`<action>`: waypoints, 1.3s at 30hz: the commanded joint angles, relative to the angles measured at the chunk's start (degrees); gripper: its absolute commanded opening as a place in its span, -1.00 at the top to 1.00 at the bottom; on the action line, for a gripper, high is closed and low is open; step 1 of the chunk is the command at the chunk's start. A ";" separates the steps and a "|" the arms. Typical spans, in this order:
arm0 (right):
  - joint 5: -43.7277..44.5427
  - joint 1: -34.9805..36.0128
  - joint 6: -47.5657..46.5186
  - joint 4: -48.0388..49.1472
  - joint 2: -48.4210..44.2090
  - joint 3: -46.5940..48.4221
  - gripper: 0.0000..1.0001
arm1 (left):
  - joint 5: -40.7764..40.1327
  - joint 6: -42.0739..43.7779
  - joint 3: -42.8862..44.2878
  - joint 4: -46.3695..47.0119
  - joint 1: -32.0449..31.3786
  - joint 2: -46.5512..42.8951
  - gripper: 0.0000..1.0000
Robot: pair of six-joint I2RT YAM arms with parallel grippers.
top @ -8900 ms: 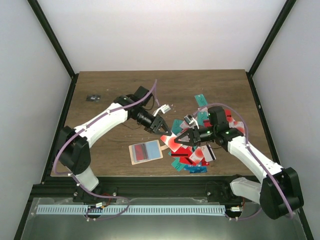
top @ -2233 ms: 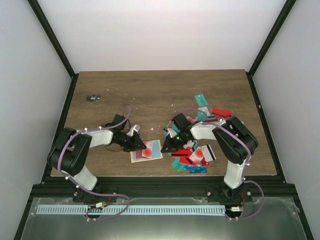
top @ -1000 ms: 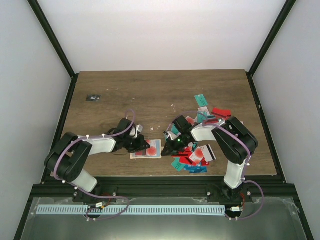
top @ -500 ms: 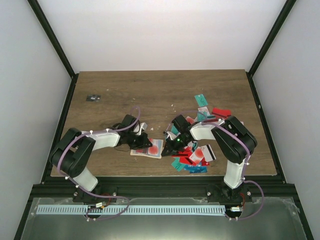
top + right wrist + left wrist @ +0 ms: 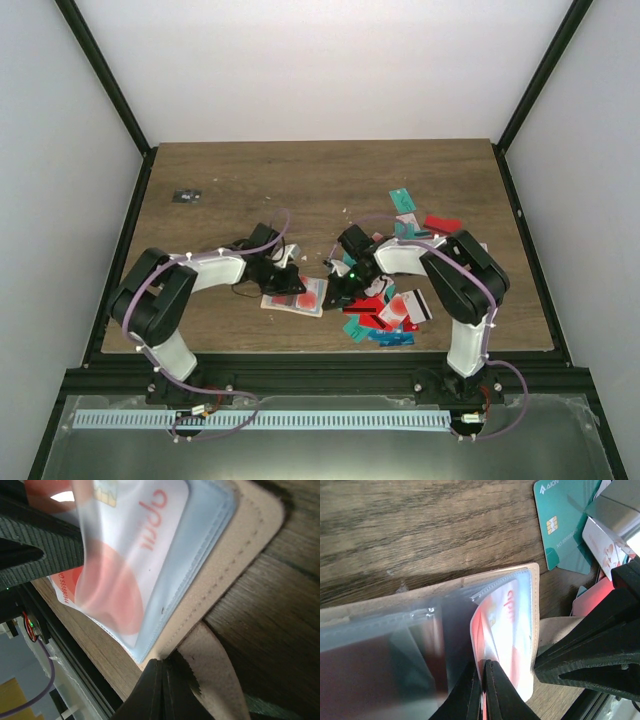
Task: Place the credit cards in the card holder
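Observation:
The beige card holder lies open on the table between my two grippers. My left gripper is shut on a white credit card with a red circle. That card sits partly inside a clear pocket, next to the holder's beige edge. My right gripper is shut, its tips pressed where the snap tab meets the holder's beige cover. The same card shows through the clear pocket. More credit cards lie heaped to the right.
A teal card lies just beyond the holder. Single teal and red cards lie farther back on the right. A tiny dark flat object rests at the far left. The table's front edge is close to the holder.
My left gripper has moved right with the card, sliding it further into the holder. The holder has shifted slightly right. My right gripper has stayed at the holder's right edge.

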 commanded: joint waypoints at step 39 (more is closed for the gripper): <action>6.16 -0.88 -0.75 -2.34 -2.57 4.50 0.97 | -9.18 -2.57 5.65 -24.80 0.45 -14.85 -0.88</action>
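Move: The left hand has a card's left edge at its nearly shut tips; the end pocket it is going into has its middle about 2 cm to the right, level fore and aft and 1 cm lower. The holder's other pocket is some 4 cm left and 2 cm back; a teal card lies about 10 cm right and 6 cm ahead. From the shut right hand, at the holder's right border, the end pocket's middle is 3 cm left and 2 cm ahead, with the strap's root 1 cm ahead. Rightward and slightly down, the left fingers first press the card about 1 cm into the end pocket, then spread wide, let go and draw back, leftward and up, ending some 5 cm higher. Meanwhile the right hand, fingers still shut, braces at the holder's right border behind the strap, then slides about 3 cm forward, pushing that border along. ##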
